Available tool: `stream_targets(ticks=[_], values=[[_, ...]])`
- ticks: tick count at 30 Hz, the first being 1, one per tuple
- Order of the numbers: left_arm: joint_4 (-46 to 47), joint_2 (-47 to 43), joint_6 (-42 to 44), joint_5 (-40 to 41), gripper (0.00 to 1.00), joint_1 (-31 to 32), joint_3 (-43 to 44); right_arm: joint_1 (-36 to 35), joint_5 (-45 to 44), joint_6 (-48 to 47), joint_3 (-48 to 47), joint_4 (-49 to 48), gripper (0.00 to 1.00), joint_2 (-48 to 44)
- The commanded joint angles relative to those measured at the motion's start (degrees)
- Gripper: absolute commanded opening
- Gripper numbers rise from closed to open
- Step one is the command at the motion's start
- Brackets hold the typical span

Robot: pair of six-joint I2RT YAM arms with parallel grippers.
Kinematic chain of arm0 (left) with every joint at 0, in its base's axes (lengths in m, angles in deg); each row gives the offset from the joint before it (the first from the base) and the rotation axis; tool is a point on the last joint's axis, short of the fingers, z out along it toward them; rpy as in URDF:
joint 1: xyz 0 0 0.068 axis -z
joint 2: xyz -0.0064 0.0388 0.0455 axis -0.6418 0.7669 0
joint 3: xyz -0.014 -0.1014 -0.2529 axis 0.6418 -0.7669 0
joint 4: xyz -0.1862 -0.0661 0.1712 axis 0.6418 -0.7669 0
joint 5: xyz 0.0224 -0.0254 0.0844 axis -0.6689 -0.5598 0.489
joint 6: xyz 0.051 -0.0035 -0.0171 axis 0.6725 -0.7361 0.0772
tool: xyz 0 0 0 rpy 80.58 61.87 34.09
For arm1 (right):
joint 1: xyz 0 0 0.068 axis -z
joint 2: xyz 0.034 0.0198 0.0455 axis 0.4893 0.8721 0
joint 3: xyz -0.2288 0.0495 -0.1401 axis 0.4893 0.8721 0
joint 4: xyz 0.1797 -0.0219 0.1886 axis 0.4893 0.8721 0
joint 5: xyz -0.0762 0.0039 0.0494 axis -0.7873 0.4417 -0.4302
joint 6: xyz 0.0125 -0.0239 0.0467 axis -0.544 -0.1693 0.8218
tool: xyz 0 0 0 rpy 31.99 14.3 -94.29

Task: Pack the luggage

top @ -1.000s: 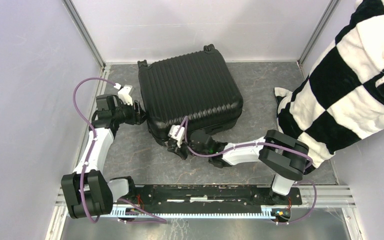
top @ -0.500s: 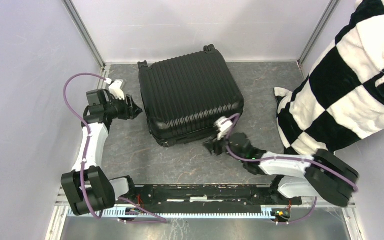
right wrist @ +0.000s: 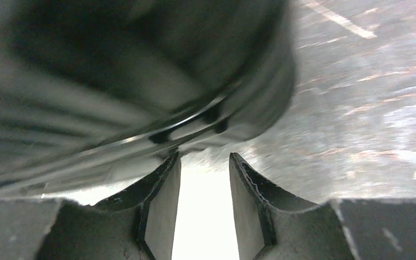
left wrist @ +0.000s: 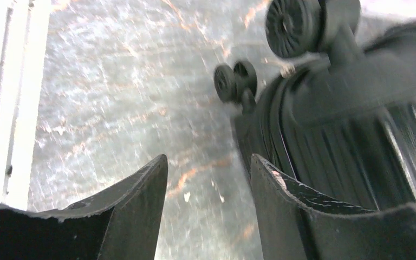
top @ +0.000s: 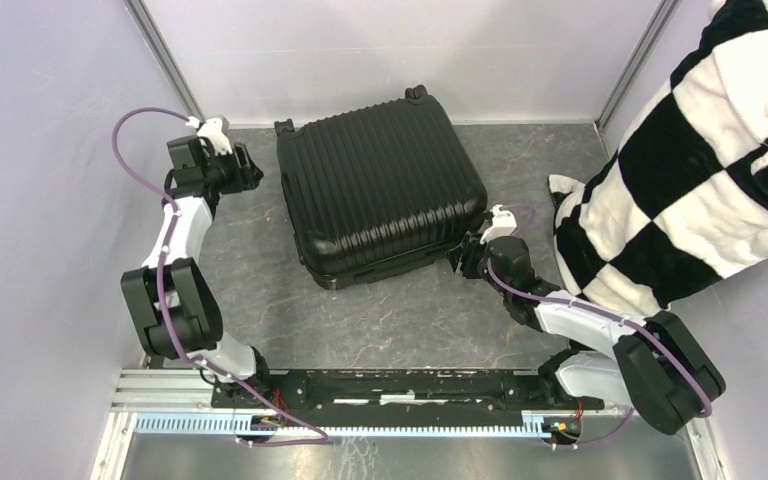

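Observation:
The luggage [top: 380, 190] is a black ribbed hard-shell suitcase lying flat and closed in the middle of the grey floor. My left gripper [top: 250, 172] stands open beside its far-left corner. In the left wrist view the left gripper [left wrist: 208, 162] has only bare floor between its fingers, with the luggage [left wrist: 352, 124] on the right and its caster wheels [left wrist: 235, 81] ahead. My right gripper [top: 463, 260] is open at the near-right corner. In the right wrist view that gripper [right wrist: 204, 160] sits just under the rounded corner of the luggage [right wrist: 141, 81], holding nothing.
A black-and-white checkered blanket [top: 700, 170] hangs in at the right and reaches the floor beside the right arm. Pale walls and metal posts [top: 170, 70] close in the cell. A rail [top: 400, 385] with both arm bases runs along the near edge.
The left gripper has moved away from the suitcase's left side toward the far-left corner. The right arm has swung from the near edge to the near-right corner, and its jaws have opened.

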Motion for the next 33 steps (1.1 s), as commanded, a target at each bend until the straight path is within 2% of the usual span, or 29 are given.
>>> stream_targets(ticks=[1,6,10,17,24,28,33], values=[[9.07,5.18,-8.95,8.57,0.65,1.84,5.25,7.46,-3.04,5.22,-3.42,-3.39,0.44,2.27],[12.32,10.10,-10.49,12.66,0.68,4.38,7.56,15.40,-0.68,5.16,-9.02,-4.14,0.41,6.63],[14.18,13.31,-8.85,13.16,0.70,5.63,10.23,17.18,1.37,3.98,-12.08,-2.30,0.40,8.11],[16.45,19.80,-12.85,15.61,0.70,7.13,14.73,17.31,0.56,4.07,-6.06,-1.68,0.40,4.26],[16.80,24.18,-17.69,16.18,0.70,8.19,15.95,17.36,3.87,6.61,-0.64,-0.95,0.40,0.71],[18.70,23.66,-18.06,13.33,0.69,9.42,13.81,17.27,5.03,7.74,-0.35,-0.95,0.40,0.74],[24.72,19.80,-15.93,-1.13,0.69,11.43,7.96,17.43,6.72,7.19,-4.50,-0.61,0.41,3.88]])
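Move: The suitcase lies shut, wheels at its far end. Its upper far-left wheel is about 15 cm ahead of my left hand, 6 cm to the right and 4 cm lower. The lower wheel sits some 10 cm beneath that one, and the suitcase's middle is 30 cm to this hand's right, 2 cm nearer me. From my right hand the suitcase's near-right corner lies about 6 cm ahead, 4 cm right and roughly level. I bring my open left hand forward about 12 cm past the suitcase's left side, sinking some 5 cm and drifting slightly right, until its fingers come close beside the upper wheel. Meanwhile my right hand swings right and forward round the near-right corner, turning some 15 degrees clockwise, goes a bit farther forward and up, then draws back and down about 5 cm, fingers still part open. ##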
